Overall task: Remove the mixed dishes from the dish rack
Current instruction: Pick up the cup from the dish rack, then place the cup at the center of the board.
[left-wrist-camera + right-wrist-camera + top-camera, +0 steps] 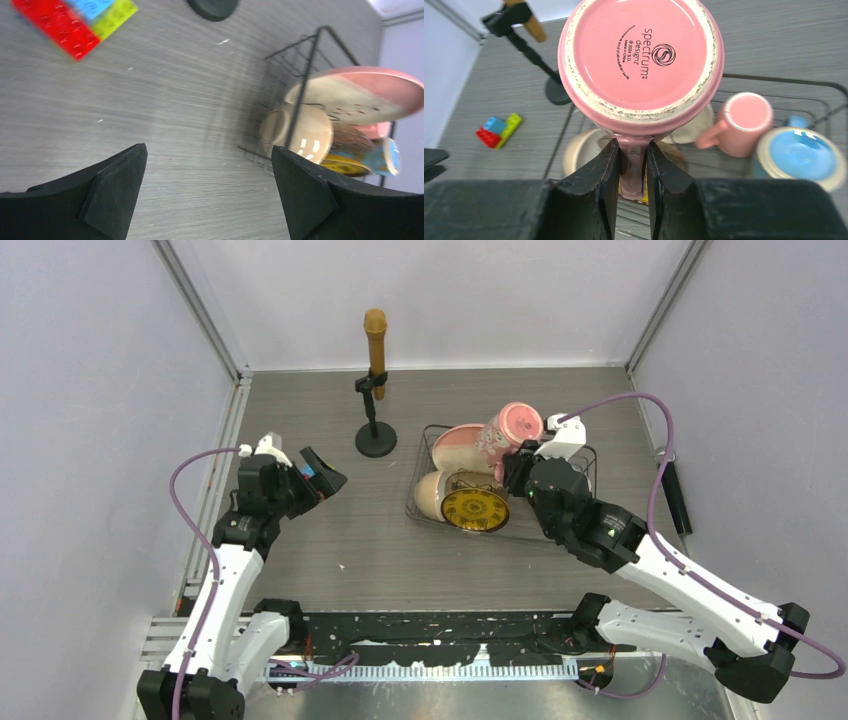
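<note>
My right gripper is shut on the handle of a pink mug, held base-up above the dish rack. From above, that mug hangs over the rack's back half, behind my right gripper. In the rack lean a large pink-and-cream plate, a cream bowl and a small yellow patterned plate. A second pink mug and a blue-faced mug stand inside too. My left gripper is open over bare table, left of the rack.
A microphone stand with a round black base rises behind and left of the rack. Colourful toy blocks lie on the table near my left gripper. A black bar lies along the right wall.
</note>
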Action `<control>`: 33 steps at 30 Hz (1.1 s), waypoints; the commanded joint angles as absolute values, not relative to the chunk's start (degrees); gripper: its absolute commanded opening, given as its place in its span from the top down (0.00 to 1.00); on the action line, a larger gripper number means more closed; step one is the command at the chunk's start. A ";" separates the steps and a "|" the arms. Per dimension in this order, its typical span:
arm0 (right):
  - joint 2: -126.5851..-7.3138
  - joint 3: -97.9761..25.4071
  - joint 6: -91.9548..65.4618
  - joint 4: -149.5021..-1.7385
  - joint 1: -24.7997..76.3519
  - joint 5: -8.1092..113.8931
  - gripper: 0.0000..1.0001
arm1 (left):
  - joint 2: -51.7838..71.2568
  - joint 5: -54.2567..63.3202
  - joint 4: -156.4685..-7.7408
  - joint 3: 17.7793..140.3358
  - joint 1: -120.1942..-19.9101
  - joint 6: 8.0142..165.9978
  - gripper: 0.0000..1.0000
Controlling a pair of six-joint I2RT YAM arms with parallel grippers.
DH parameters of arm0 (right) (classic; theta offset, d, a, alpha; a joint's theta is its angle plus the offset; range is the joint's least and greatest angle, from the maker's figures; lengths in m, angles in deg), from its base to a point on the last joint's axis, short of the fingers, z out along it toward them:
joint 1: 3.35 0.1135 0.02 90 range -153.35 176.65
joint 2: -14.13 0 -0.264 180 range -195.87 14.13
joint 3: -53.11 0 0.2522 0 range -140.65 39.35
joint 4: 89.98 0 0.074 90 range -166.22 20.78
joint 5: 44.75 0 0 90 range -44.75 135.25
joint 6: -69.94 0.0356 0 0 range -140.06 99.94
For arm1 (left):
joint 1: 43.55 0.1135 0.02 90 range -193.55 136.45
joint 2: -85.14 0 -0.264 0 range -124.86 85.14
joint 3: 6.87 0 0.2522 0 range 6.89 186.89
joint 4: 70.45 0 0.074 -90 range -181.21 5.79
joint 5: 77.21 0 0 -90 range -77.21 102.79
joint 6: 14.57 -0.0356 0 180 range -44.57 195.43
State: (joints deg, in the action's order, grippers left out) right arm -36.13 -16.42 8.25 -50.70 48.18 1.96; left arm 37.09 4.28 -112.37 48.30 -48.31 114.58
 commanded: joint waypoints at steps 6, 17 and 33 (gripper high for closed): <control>-39.29 -20.39 9.93 -76.85 48.24 15.09 1.00 | 41.19 -21.82 -81.36 43.17 -48.24 129.57 0.01; -43.44 -10.95 22.06 -108.24 48.27 23.75 1.00 | 39.66 -22.72 -58.51 41.48 -54.05 138.37 0.01; -53.37 -6.54 36.77 -132.31 48.24 32.16 1.00 | 30.83 -19.36 -46.71 43.63 -64.56 136.70 0.06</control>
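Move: The pink cup, still held by its handle in the right hand, has its middle about 33 cm to the right of the open left hand, 4 cm farther out and 13 cm higher. From the left hand the mic stand is roughly 11 cm ahead and 9 cm right, the toy bricks 5 cm ahead and 3 cm left, both lower. The right hand has the left gripper 34 cm to its left, 1 cm ahead and 12 cm lower; the pink plate lies 7 cm ahead, 4 cm left and well below. Leftwards some 17 cm, and about 6 cm up, the right hand carries the cup off over the rack's left end, keeping its pinch on the handle while rolling its left side up and swinging counter-clockwise. The left hand comes to meet it, about 15 cm right and as much up, fingers wide open, levelling and turning clockwise until they stand just short of the handle. ##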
